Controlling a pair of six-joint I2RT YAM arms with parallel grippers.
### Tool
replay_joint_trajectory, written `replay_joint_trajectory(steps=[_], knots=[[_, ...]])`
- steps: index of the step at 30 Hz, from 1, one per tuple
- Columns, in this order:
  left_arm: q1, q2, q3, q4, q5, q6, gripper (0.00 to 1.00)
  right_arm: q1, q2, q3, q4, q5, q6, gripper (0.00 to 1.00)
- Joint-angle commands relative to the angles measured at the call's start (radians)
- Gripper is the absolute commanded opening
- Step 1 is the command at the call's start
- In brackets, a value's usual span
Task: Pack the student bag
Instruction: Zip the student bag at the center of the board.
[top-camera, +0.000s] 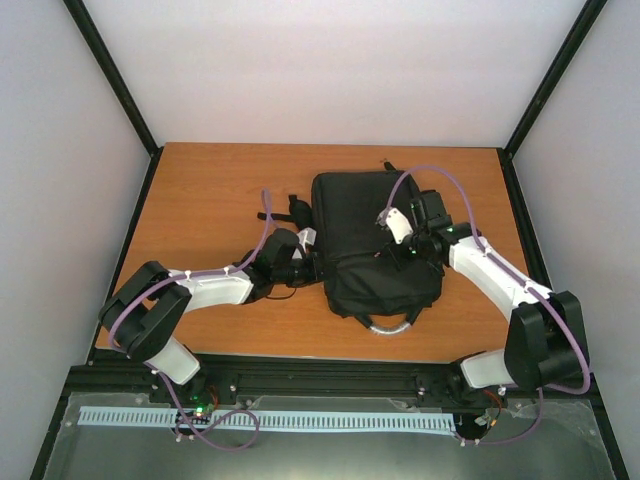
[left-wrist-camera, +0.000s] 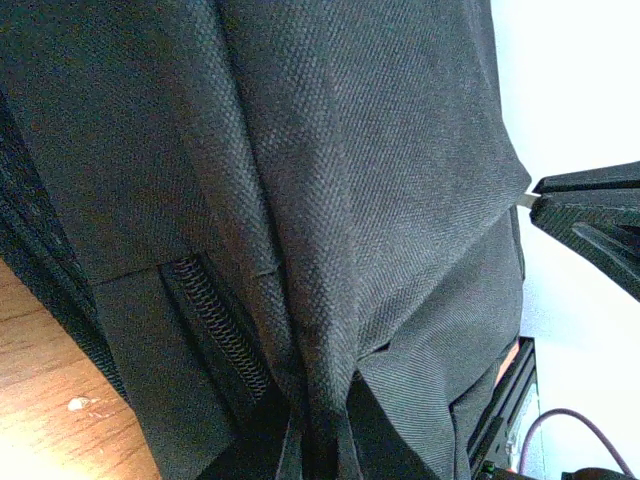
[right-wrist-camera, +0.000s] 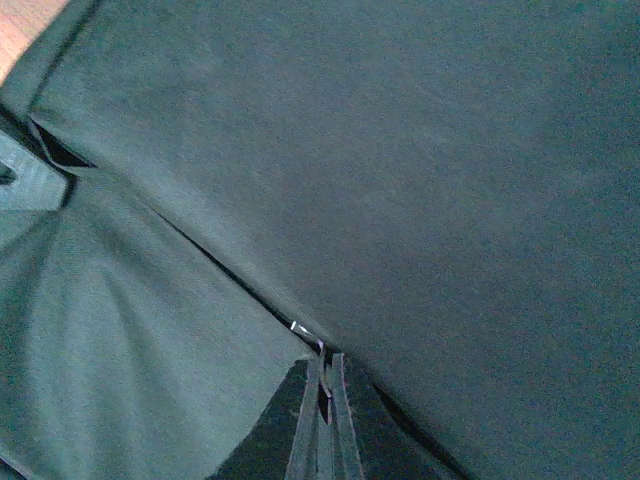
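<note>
The student bag (top-camera: 365, 235) is a large black backpack lying flat mid-table, its grey-silver handle loop (top-camera: 390, 323) toward the near edge. My left gripper (top-camera: 312, 262) is at the bag's left edge, shut on a raised fold of its fabric (left-wrist-camera: 320, 420). A zip seam (left-wrist-camera: 215, 320) runs beside the fold. My right gripper (top-camera: 405, 243) is over the bag's right side, its fingers closed together (right-wrist-camera: 325, 405) on a small pull at a zip seam (right-wrist-camera: 298, 326). It also shows in the left wrist view (left-wrist-camera: 535, 203), pinching the fabric's edge. The bag's inside is hidden.
Black straps (top-camera: 285, 210) lie on the wooden table (top-camera: 210, 190) left of the bag. Black frame posts and white walls surround the table. A black rail runs along the near edge (top-camera: 330, 378).
</note>
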Motion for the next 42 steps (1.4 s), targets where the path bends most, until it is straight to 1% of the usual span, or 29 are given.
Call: replay_joint_trajectory(steps=[1, 12, 19, 29, 36, 42], knots=[[0.019, -0.025, -0.028, -0.061, -0.044, 0.014, 0.01, -0.089, -0.021, -0.001, 0.019, 0.026, -0.045, 0.03], [0.03, -0.016, -0.03, -0.068, -0.049, 0.02, 0.01, -0.294, 0.003, 0.004, -0.013, -0.029, -0.113, 0.03], [0.033, -0.008, -0.028, -0.068, -0.047, 0.023, 0.01, -0.381, 0.032, 0.008, -0.018, -0.048, -0.136, 0.03], [0.034, -0.009, -0.028, -0.075, -0.047, 0.024, 0.01, -0.426, 0.07, 0.019, -0.014, -0.049, -0.139, 0.03], [0.036, -0.009, -0.027, -0.08, -0.049, 0.027, 0.01, -0.472, 0.085, 0.026, 0.01, -0.009, -0.116, 0.03], [0.037, 0.0, -0.024, -0.079, -0.046, 0.027, 0.01, -0.479, 0.088, 0.025, 0.002, -0.028, -0.119, 0.03]])
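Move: Some 13 cm to the right of the right hand, about 2 cm farther out and 3 cm lower, lies the right end of the zip; the right fingers already hold the zip pull. The handle is straight back from this hand, about 16 cm, and 9 cm lower. The fold gripped by the left fingers is 15 cm to its left and 3 cm nearer. From the left hand, the zip's right end lies about 28 cm right, 5 cm ahead, roughly level. Drawing the zip pull to the right along the bag's front seam, the right hand keeps its pinch and travels about 12 cm towards the bag's right edge, quick at first and then slowing. It sinks some 3 cm, mostly late on, and turns about 15 degrees clockwise. The left hand stays nearly in place, still pinching the fold at the bag's left side against the pull. ##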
